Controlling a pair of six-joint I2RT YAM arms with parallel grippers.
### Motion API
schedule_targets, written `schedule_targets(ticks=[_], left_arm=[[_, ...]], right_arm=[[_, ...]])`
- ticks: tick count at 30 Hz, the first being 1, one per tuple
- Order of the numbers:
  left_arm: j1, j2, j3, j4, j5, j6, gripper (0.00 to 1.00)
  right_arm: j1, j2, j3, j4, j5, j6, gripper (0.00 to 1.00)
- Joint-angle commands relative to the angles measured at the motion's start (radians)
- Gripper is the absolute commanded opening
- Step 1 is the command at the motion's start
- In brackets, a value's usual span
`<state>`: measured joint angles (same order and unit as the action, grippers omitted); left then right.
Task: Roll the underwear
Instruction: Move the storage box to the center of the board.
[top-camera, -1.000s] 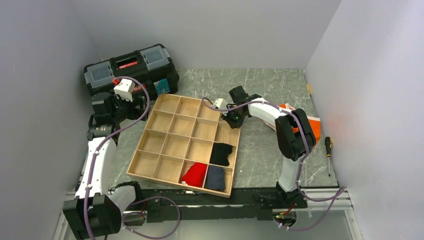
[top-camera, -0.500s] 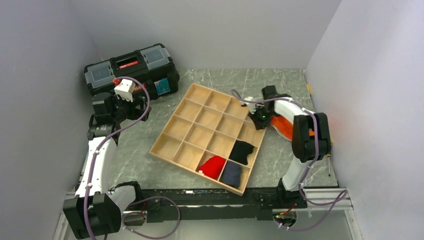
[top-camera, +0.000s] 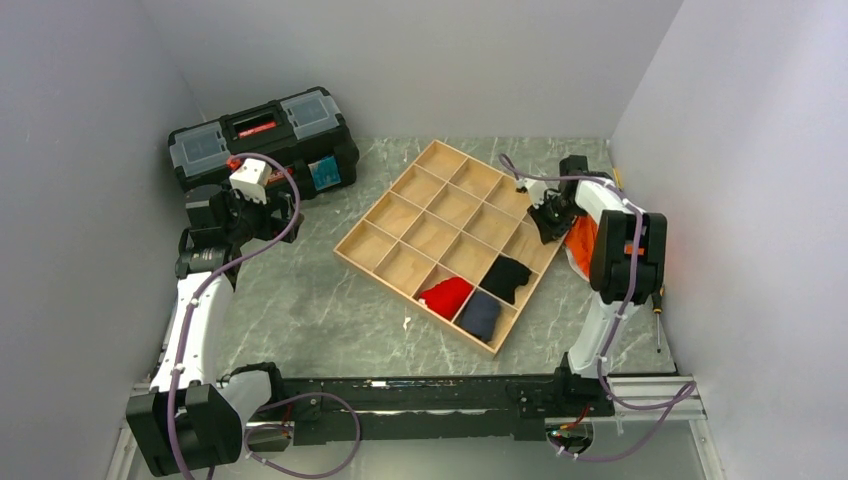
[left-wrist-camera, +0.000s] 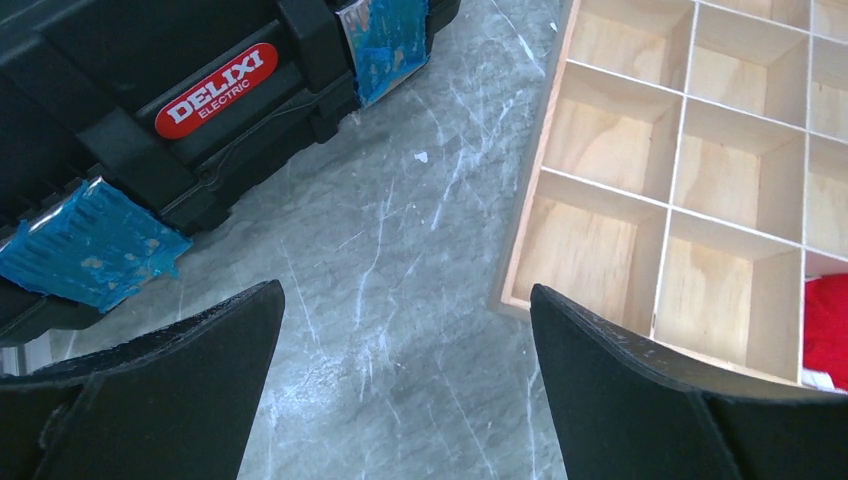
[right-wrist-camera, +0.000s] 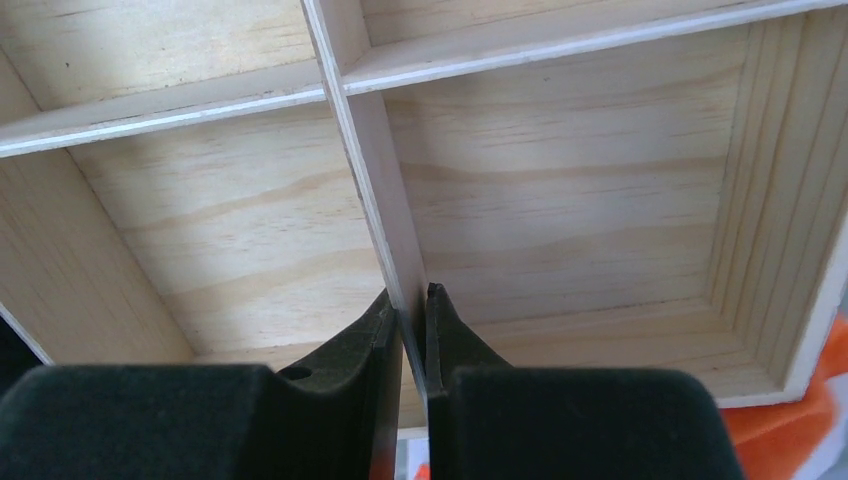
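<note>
The underwear (top-camera: 581, 241) is a bright orange cloth lying on the table at the right, mostly hidden under my right arm. A strip of it shows past the tray's edge (right-wrist-camera: 790, 435) in the right wrist view. My right gripper (top-camera: 546, 214) (right-wrist-camera: 410, 297) is shut on a thin divider wall (right-wrist-camera: 365, 130) of the wooden tray (top-camera: 386, 196), at its right side, just left of the underwear. My left gripper (top-camera: 278, 203) (left-wrist-camera: 405, 290) hangs open over bare table, far left, with nothing between its fingers.
The tray lies turned diagonally and holds a red bundle (top-camera: 446, 296), a navy bundle (top-camera: 482, 313) and a black bundle (top-camera: 507, 277) in its near cells. A black toolbox (top-camera: 262, 135) stands at the back left. A screwdriver (top-camera: 658, 325) lies by the right wall.
My right gripper has dragged the tray right and toward the back, turning it clockwise. The tray has left the toolbox side and now reaches the underwear. The left arm has not moved.
</note>
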<state>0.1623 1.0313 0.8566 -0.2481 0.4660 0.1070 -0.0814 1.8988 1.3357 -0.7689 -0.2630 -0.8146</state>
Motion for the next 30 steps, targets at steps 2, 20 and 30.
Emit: schedule_targets(ticks=[2,20,30], left_arm=[[0.005,-0.009,0.020,0.013,0.023,-0.017,0.99],[0.005,-0.010,0.005,0.042,0.028,-0.024,0.99],[0.005,-0.006,0.022,0.008,0.036,-0.022,0.99]], right_arm=[[0.000,0.135,0.255,-0.007,0.025,0.050,0.00],[-0.003,0.344,0.578,0.014,0.330,0.003,0.22],[-0.006,0.275,0.616,0.118,0.445,0.154,0.53]])
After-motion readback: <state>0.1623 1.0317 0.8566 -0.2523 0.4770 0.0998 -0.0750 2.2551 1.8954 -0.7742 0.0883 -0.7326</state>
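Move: Pinched between the right fingers already is a divider of the storage box, near its right-hand side wall; the box's middle lies about 21 cm to that hand's left and roughly level with it front to back. The black roll sits some 9 cm back and 10 cm left, the navy roll 17 cm back and 16 cm left, the orange cloth about 9 cm right and 4 cm back. From the left hand, the box's middle is around 33 cm right, 2 cm ahead and 21 cm below. Pushing the storage box forward by its held divider, the right hand travels about 9 cm away from the base, quick at first and then easing off with a slight drift right. The fingers then open to about half, letting go of the divider, while the hand carries on forward and right, rising a couple of centimetres, its fingertips swinging to the right by some 20 degrees. ##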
